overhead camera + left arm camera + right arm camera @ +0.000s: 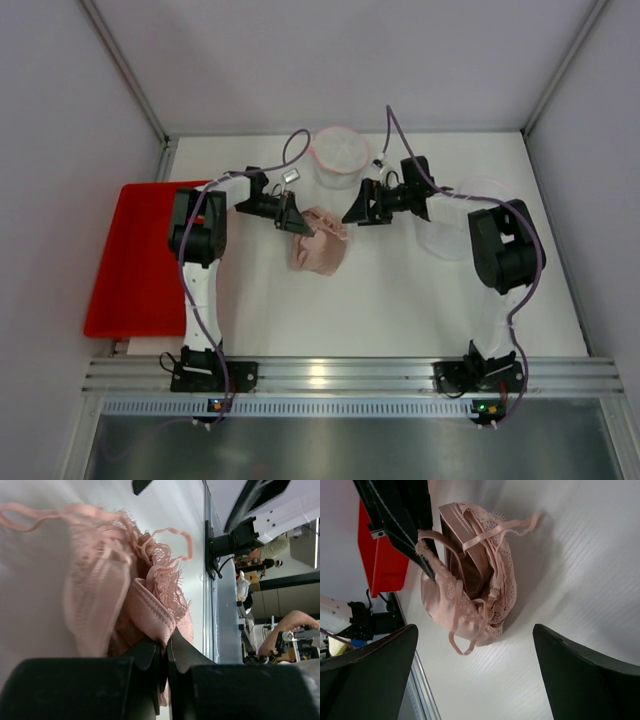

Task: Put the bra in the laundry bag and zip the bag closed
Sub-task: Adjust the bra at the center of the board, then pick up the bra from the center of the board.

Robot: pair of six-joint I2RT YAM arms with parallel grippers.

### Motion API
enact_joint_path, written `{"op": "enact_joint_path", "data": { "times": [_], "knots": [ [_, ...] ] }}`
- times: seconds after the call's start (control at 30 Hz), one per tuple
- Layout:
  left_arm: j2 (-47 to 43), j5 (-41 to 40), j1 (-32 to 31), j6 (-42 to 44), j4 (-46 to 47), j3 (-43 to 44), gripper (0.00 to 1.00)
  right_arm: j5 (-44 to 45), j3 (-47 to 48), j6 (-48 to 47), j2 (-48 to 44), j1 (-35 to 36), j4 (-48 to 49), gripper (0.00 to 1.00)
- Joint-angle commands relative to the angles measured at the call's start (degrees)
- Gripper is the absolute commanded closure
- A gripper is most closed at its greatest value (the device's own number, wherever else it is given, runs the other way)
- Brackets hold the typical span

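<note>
The pink lace bra (320, 248) lies bunched in the middle of the table, with one edge lifted. My left gripper (301, 224) is shut on that edge, and in the left wrist view the bra's band (152, 612) is pinched between the two closed fingers (169, 645). My right gripper (353, 213) hangs wide open just right of the bra, empty. In its wrist view the bra (470, 580) lies ahead of the gripper (475, 675), untouched. The laundry bag (338, 155), a round white mesh pouch with a pink rim, stands behind the bra at the back centre.
A red tray (135, 260) lies at the table's left edge, also visible as the red tray (377, 562) in the right wrist view. A translucent round piece (452, 238) lies under my right arm. White walls close in the back and sides.
</note>
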Motion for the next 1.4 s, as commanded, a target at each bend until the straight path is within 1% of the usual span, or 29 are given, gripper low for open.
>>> {"op": "enact_joint_path", "data": {
  "times": [0.0,0.17,0.23,0.37,0.47,0.6,0.67,0.7,0.73,0.8,0.83,0.9,0.93,0.97,1.0,1.03,1.13,1.17,1.23,1.27,1.3,1.37],
  "knots": [
    [3.13,2.26,2.55,-1.53,-0.45,3.58,1.0,-0.96,-0.56,4.22,1.67,1.69,11.56,0.01],
    [6.91,0.86,4.31,-1.97,-0.45,5.87,1.0,1.32,-0.39,4.4,3.87,3.63,15.33,0.01],
    [7.7,0.68,4.4,-1.71,-0.45,6.13,1.0,1.76,1.1,4.31,5.54,4.59,14.9,0.01],
    [8.76,0.15,4.58,-1.88,-0.45,6.84,1.0,2.64,3.56,4.31,8.79,6.18,15.34,0.01],
    [9.2,-0.46,4.75,-1.88,-0.54,7.1,1.0,2.64,5.06,5.8,12.04,7.41,17.36,0.01],
    [9.2,-2.04,4.84,-1.97,-0.63,7.28,1.0,2.12,5.94,6.95,14.15,8.46,20.52,0.01],
    [8.67,-2.84,4.93,-2.06,-0.63,7.1,1.0,2.29,6.29,7.03,15.21,8.64,20.96,0.1],
    [8.41,-3.62,4.93,-1.97,-0.54,7.1,0.97,2.21,6.73,7.12,15.56,8.81,21.14,0.17],
    [7.89,-3.98,4.93,-1.97,-0.54,6.84,0.96,1.94,6.82,7.3,15.74,8.82,21.49,0.33],
    [7.18,-5.03,4.93,-1.97,-0.63,6.58,0.93,1.85,6.74,7.38,16.0,8.9,21.84,0.49],
    [6.39,-6.34,4.93,-2.06,-0.54,6.23,0.91,1.42,6.56,7.38,16.09,8.9,22.28,0.64],
    [5.34,-7.93,4.93,-2.14,-0.63,5.79,0.85,1.06,5.77,6.86,15.3,8.99,22.37,0.81],
    [3.85,-9.42,5.02,-1.88,-0.54,5.09,0.77,0.8,5.25,6.07,14.87,8.9,22.37,1.0],
    [2.79,-10.13,5.1,-1.71,-0.54,4.65,0.73,0.71,4.54,5.72,13.47,8.9,22.55,1.0],
    [1.65,-11.09,5.19,-1.62,-0.54,4.21,0.67,0.62,2.8,5.28,12.59,8.56,22.81,1.0],
    [-0.97,-11.71,5.45,-1.1,-0.54,3.16,0.64,0.36,1.65,4.41,11.53,8.55,23.25,1.0],
    [-7.92,-14.17,5.89,1.45,-0.45,1.31,0.47,-0.08,-1.52,1.69,7.22,8.11,22.99,1.0],
    [-11.77,-15.48,5.9,2.59,-0.45,0.87,0.29,-0.17,-2.31,0.89,5.39,8.03,21.51,1.0],
    [-15.65,-15.67,5.9,4.0,-0.37,-0.27,0.21,-0.78,-2.93,-1.3,3.71,7.94,20.62,1.0],
    [-17.5,-16.54,5.9,4.44,-0.37,-0.63,0.12,-0.96,-3.37,-1.75,2.13,7.94,20.35,1.0],
    [-20.83,-17.16,5.9,5.58,-0.37,-0.89,0.07,-1.22,-4.07,-2.1,1.51,7.94,20.26,1.0],
    [-23.48,-20.22,5.9,6.99,-0.37,-1.68,0.02,-1.84,-5.21,-2.72,-0.77,8.02,20.0,1.0]
  ]
}}
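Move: The bra is shut in the left gripper; its middle lies about 2 cm back, 3 cm right and 4 cm below that hand. From the open right gripper its middle is some 9 cm left, 5 cm back and 6 cm down. Also from the right gripper, the pink-rimmed bag stands roughly 16 cm ahead and 5 cm left, the flat clear bag level with it and about 25 cm right, both a few centimetres below. Keep the left gripper shut and lower the bra's top some 5 cm while easing it forward and left. Meanwhile bring the right gripper about 8 cm left and down onto the bra's far part, and pinch it. Then open the left wide and lift it clear, up and left, rolling as it rises, while the right draws the cloth back and slightly up and right. ##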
